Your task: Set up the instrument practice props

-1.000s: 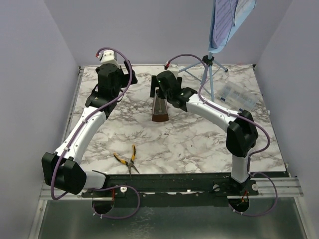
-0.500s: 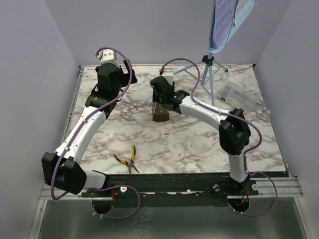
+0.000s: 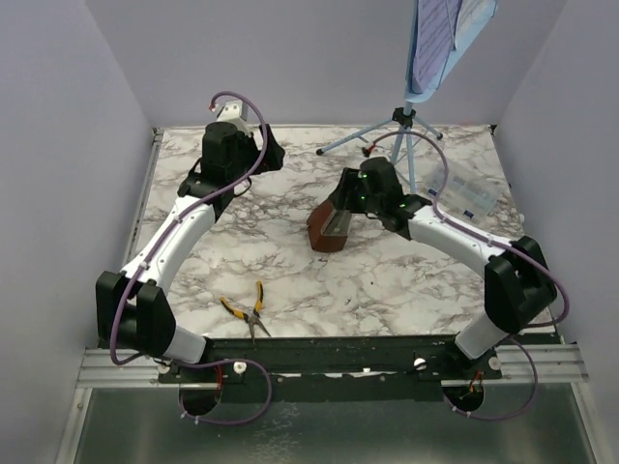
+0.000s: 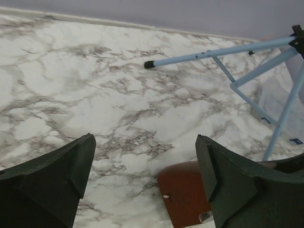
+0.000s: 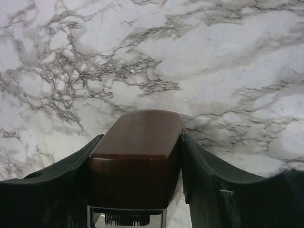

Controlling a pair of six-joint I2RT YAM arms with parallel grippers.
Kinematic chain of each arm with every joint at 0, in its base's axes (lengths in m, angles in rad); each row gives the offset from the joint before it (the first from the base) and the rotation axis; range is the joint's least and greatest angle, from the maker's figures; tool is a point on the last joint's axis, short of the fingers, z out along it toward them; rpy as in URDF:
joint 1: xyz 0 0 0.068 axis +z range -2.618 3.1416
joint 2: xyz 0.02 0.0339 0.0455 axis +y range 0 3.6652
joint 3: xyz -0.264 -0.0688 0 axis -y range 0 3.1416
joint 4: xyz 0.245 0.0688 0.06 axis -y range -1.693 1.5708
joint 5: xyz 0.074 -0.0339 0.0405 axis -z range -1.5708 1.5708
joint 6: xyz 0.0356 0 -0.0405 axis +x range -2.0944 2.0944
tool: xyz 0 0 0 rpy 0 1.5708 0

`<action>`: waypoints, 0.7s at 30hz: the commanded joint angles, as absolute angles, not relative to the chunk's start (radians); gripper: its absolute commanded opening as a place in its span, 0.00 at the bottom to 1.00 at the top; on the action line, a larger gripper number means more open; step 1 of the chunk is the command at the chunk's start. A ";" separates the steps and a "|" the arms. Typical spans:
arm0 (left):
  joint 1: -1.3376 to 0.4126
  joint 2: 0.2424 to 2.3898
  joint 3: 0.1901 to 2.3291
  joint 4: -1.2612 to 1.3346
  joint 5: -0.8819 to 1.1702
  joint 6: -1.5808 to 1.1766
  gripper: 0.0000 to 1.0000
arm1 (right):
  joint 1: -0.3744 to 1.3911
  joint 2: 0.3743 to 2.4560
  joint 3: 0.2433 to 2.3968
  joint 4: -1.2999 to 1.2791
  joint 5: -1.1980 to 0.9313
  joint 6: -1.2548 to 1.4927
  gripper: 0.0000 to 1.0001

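Observation:
The small brown metronome (image 3: 327, 230) is tilted just right of the table's middle. My right gripper (image 3: 353, 198) is shut on it. In the right wrist view both fingers press the sides of the metronome (image 5: 137, 156). My left gripper (image 3: 263, 150) is at the back left, open and holding nothing. In its wrist view the left gripper (image 4: 145, 140) frames bare marble, with the metronome (image 4: 183, 194) low in the picture. The light blue music stand (image 3: 406, 135) stands at the back right. Its legs (image 4: 218, 50) spread on the table. A pale printed sheet (image 3: 433, 39) rests on its desk.
Yellow-handled pliers (image 3: 247, 307) lie near the front edge on the left. A clear plastic box (image 3: 464, 193) sits at the right, beside the stand's legs. Lilac walls close the marble table (image 3: 290, 280) on three sides.
My right gripper has closed on the metronome and carried it a little right, tilting it. My left arm has swung right along the back of the table.

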State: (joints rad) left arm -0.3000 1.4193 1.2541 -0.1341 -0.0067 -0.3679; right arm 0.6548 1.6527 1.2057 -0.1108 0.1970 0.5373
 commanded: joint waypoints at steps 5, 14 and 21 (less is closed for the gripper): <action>-0.312 1.601 1.305 -0.043 0.540 -0.653 0.81 | 0.357 1.343 0.968 0.115 -0.329 0.570 0.00; -0.484 1.661 1.342 -0.051 0.658 -0.566 0.68 | 0.008 1.215 0.853 0.133 -0.774 0.604 0.00; -0.589 1.672 1.426 -0.236 0.604 -0.342 0.52 | -0.122 1.291 0.868 0.185 -1.020 0.688 0.00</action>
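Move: The metronome, held near its top by the right fingers, has its middle about 7 cm below the right hand, 2 cm back and 3 cm left. From that hand, the stand's tripod hub is some 17 cm ahead, 14 cm right and 5 cm above; the storage box is about 12 cm ahead, 33 cm right and 15 cm below. From the left hand, the metronome is roughly 6 cm back, 14 cm right and 18 cm below. Carry the metronome about 18 cm to the right in the right gripper's kept hold, then also lift it some 6 cm, rolling that wrist so the base swings out left. Bring the empty left gripper after it, right and downward, then right and back, turning clockwise about 45 degrees towards the key side and narrowing the fingers to roughly half open, without touching. ##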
